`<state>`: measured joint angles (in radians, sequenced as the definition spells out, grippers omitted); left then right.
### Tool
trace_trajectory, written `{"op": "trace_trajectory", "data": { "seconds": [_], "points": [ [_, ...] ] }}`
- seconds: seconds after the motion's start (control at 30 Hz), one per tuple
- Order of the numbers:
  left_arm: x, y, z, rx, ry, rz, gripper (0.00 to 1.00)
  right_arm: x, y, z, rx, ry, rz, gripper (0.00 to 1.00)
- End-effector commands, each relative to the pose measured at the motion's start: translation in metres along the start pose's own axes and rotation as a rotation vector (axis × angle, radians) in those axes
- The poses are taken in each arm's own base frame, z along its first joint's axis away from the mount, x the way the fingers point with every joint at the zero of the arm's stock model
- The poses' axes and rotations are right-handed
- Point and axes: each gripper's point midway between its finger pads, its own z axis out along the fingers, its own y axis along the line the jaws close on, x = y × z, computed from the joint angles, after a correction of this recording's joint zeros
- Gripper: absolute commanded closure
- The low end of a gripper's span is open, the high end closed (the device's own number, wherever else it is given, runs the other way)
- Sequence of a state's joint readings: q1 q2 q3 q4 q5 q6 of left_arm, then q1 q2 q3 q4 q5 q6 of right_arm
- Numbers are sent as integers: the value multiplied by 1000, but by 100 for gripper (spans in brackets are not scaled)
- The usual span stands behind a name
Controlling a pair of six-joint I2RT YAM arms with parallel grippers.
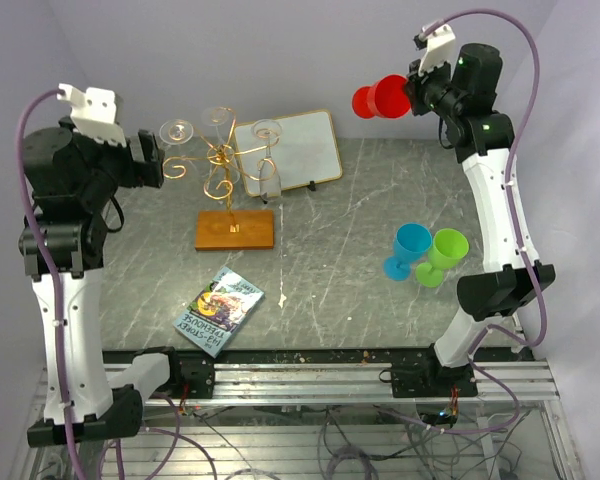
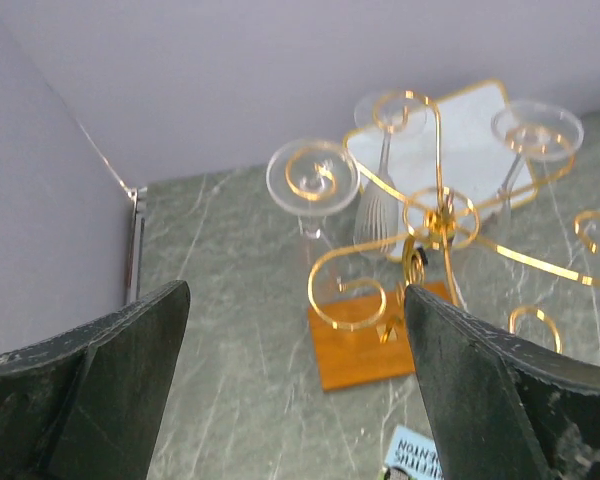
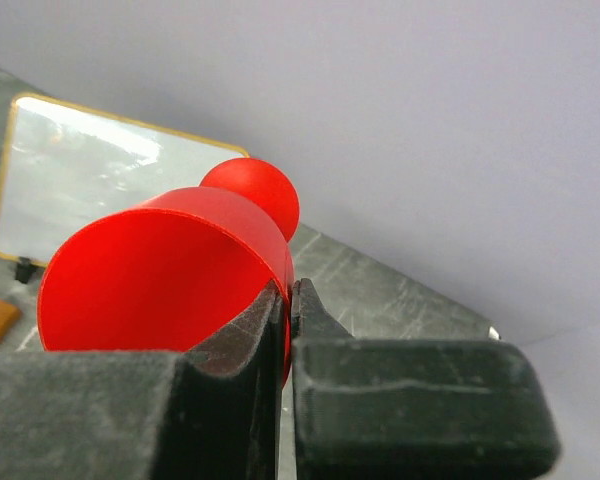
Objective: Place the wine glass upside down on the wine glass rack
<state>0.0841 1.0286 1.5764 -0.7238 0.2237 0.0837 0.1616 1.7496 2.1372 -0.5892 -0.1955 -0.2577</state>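
The red wine glass (image 1: 380, 98) hangs in the air at the back right, lying sideways with its foot pointing left. My right gripper (image 1: 412, 92) is shut on its rim. In the right wrist view one finger sits inside the red wine glass (image 3: 170, 270) and the other outside, at my right gripper (image 3: 288, 290). The gold wire wine glass rack (image 1: 220, 165) stands on its wooden base (image 1: 235, 230) at the back left, with three clear glasses (image 1: 177, 132) hanging upside down. My left gripper (image 1: 160, 160) is open just left of the wine glass rack (image 2: 440, 215), with nothing between the jaws of my left gripper (image 2: 298, 300).
A white framed board (image 1: 290, 148) leans behind the rack. A blue glass (image 1: 412, 250) and a green glass (image 1: 442, 255) stand at the right of the grey table. A small book (image 1: 218, 310) lies near the front left.
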Motion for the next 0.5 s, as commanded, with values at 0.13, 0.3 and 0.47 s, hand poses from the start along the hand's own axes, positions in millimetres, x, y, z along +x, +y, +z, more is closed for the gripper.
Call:
{"op": "trace_trajectory", "data": {
  "seconds": [0.13,0.3,0.47],
  "points": [
    [-69,5,24,22,-177,-75,3,-66,24,-20,-111,-168,22,100],
    [-75,-2,40,78,-170,-130,0,-78,57,-20,-220,-209,54,100],
    [-76,1,48,75,-179,-128,0,-101,88,-30,-275,-272,63,100]
  ]
}}
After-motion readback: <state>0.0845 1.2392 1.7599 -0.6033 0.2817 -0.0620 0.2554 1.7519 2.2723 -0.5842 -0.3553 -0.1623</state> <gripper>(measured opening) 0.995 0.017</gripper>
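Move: The red wine glass is already pinched by its rim in the right gripper, its middle about 8 cm left of that hand, 4 cm ahead and 3 cm lower. From the right hand, the rack's hub stands roughly 47 cm to the left, 6 cm back and 14 cm below; the whiteboard is 31 cm left, 16 cm ahead, 33 cm down. The empty left hand has the red glass about 57 cm right, 22 cm ahead, slightly lower; the rack's hub is 18 cm right, 14 cm ahead, 14 cm below, and the nearest hanging glass 7 cm right, 19 cm ahead, 13 cm below. The red wine glass, still pinched at its rim, goes some 7 cm left towards the rack and left gripper, rising about 6 cm first and drawing back 4 cm, while the right wrist swings some 15 degrees counter-clockwise. The left hand, fingers staying wide open, reaches 6 cm forward and 4 cm up, closing on the glass, its left side dipping slightly. ##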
